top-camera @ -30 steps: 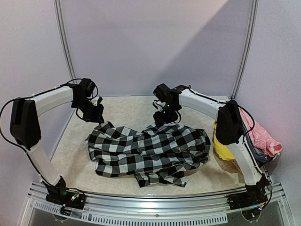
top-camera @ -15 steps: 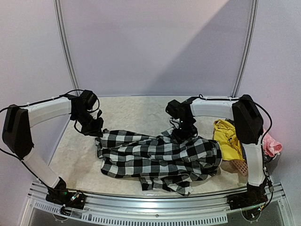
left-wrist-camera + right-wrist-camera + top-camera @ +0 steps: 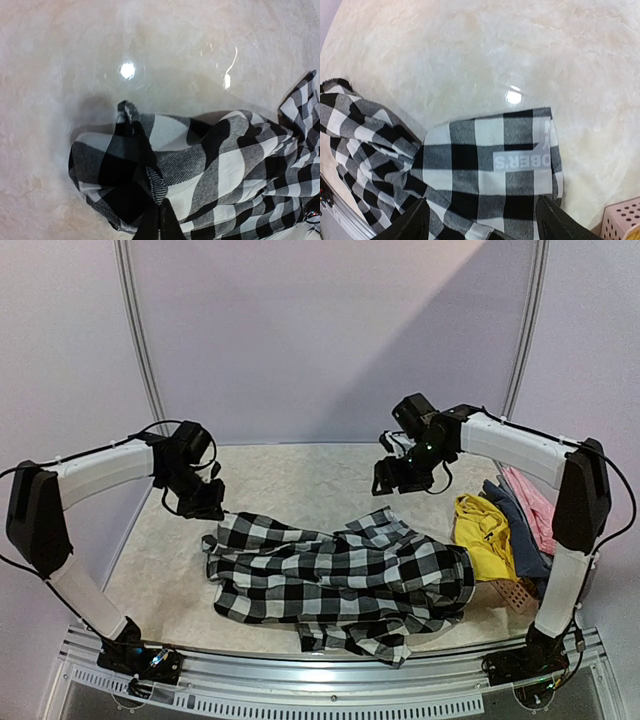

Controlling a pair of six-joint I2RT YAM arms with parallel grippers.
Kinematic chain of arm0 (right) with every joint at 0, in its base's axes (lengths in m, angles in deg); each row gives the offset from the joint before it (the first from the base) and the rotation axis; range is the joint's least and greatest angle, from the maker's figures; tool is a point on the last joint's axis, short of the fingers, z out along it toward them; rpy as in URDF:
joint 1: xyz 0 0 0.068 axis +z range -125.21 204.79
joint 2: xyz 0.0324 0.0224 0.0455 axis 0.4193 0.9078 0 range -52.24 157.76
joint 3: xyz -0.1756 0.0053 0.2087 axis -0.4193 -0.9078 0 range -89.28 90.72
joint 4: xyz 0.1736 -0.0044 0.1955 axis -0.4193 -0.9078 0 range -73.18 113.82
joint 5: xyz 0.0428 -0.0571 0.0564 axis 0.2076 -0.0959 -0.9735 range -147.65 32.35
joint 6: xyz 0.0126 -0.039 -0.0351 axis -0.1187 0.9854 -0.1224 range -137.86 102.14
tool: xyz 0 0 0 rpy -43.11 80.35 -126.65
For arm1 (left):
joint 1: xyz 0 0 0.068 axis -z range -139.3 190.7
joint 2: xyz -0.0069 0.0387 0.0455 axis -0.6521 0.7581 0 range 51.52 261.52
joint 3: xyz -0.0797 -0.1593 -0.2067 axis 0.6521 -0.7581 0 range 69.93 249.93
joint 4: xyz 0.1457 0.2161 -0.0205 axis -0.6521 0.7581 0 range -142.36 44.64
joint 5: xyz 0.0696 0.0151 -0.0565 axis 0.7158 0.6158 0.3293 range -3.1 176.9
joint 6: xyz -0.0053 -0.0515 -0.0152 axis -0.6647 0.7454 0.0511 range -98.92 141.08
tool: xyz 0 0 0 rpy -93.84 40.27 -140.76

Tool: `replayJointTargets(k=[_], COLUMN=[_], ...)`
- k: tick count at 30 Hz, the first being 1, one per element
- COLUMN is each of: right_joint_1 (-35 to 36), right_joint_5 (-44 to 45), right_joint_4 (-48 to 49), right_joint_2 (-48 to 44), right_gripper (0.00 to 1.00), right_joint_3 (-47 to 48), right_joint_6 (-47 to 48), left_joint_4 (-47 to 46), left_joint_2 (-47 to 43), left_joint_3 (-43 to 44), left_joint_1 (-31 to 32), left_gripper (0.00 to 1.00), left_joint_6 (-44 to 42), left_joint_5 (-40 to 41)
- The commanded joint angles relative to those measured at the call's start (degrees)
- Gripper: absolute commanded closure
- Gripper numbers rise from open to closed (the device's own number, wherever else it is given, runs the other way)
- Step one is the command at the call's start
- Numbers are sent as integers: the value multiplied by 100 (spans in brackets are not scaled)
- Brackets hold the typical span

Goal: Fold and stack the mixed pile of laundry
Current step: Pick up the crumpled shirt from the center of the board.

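The black-and-white checked shirt (image 3: 340, 575) lies crumpled across the middle of the table. My left gripper (image 3: 207, 508) is shut on a fold at the shirt's far left corner (image 3: 150, 185), its fingertips (image 3: 159, 220) pressed together. My right gripper (image 3: 396, 480) hangs open above the shirt's far right part (image 3: 490, 160), apart from it, with nothing between its fingers (image 3: 417, 222). At the right edge lies the rest of the laundry pile: a yellow garment (image 3: 484, 532), a blue-grey one (image 3: 516, 518) and a pink one (image 3: 532, 502).
A salmon perforated basket (image 3: 512, 592) sits at the right under the yellow garment; its corner (image 3: 622, 220) shows in the right wrist view. Pale walls with metal posts close in the table (image 3: 290, 475). A metal rail (image 3: 320, 670) runs along the near edge.
My right gripper has opened, let go of the shirt and risen toward the back right. The shirt's right side now lies on the table. The left gripper has hardly moved.
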Motion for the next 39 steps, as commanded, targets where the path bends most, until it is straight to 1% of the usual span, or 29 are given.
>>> replayJointTargets(k=[1,5,8,10,17,20,29,32,39], right_joint_1=[-215,-271,-284,-299,-411,-438,-434,-439,-380], right_joint_5=[-425,-497,-475,-308,256,298,413,521,567], right_joint_4=[94,-15,-64,-141,-317,-313,-542,-740,-882], right_joint_2=[759,1297,1606,1745,2027,2163,2822,2987,3054], right_gripper=[25,25,25,25,26,26,30,35,58], right_joint_3=[482,890,1037,1101,1156,1253,2011,2198,2067], right_joint_6=[-463,-510,-564,-633,-647,-625,-609,-558,-460], left_joint_4=[3,180,245,286,346,360,356,354,279], left_joint_2=[584,1086,1324,1435,1673,1744,1878,1874,1852], left_joint_3=[865,1573,1830,1940,2024,2024,2020,1998,1896], left_joint_1=[17,-36,-104,-165,-298,-337,-376,-380,-411], left_gripper=[100,100,100,100,100,100,100,100,100], left_joint_6=[-228,-410,-510,-563,-732,-800,-891,-902,-902], left_joint_5=[75,17,-73,-133,-315,-346,-476,-479,-494])
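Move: Some 7 cm ahead of the open right hand, 1 cm to its right and 14 cm below lies the shirt's far edge; the shirt's middle is about 8 cm back, 8 cm left and equally low, the yellow cloth 5 cm back, 20 cm right, 8 cm below. For the left hand, already pinching a shirt corner, that edge is 10 cm ahead, 34 cm right, 9 cm below, the shirt's middle 5 cm back, 25 cm right, 10 cm below. Sinking about 13 cm and reaching 7 cm forward, the right hand steepens and turns slightly clockwise until its fingers stand astride the shirt's far edge, then closes them partway without shutting. The left hand keeps its pinch and carries its corner some 8 cm forward and slightly right, rising first, then easing down. ##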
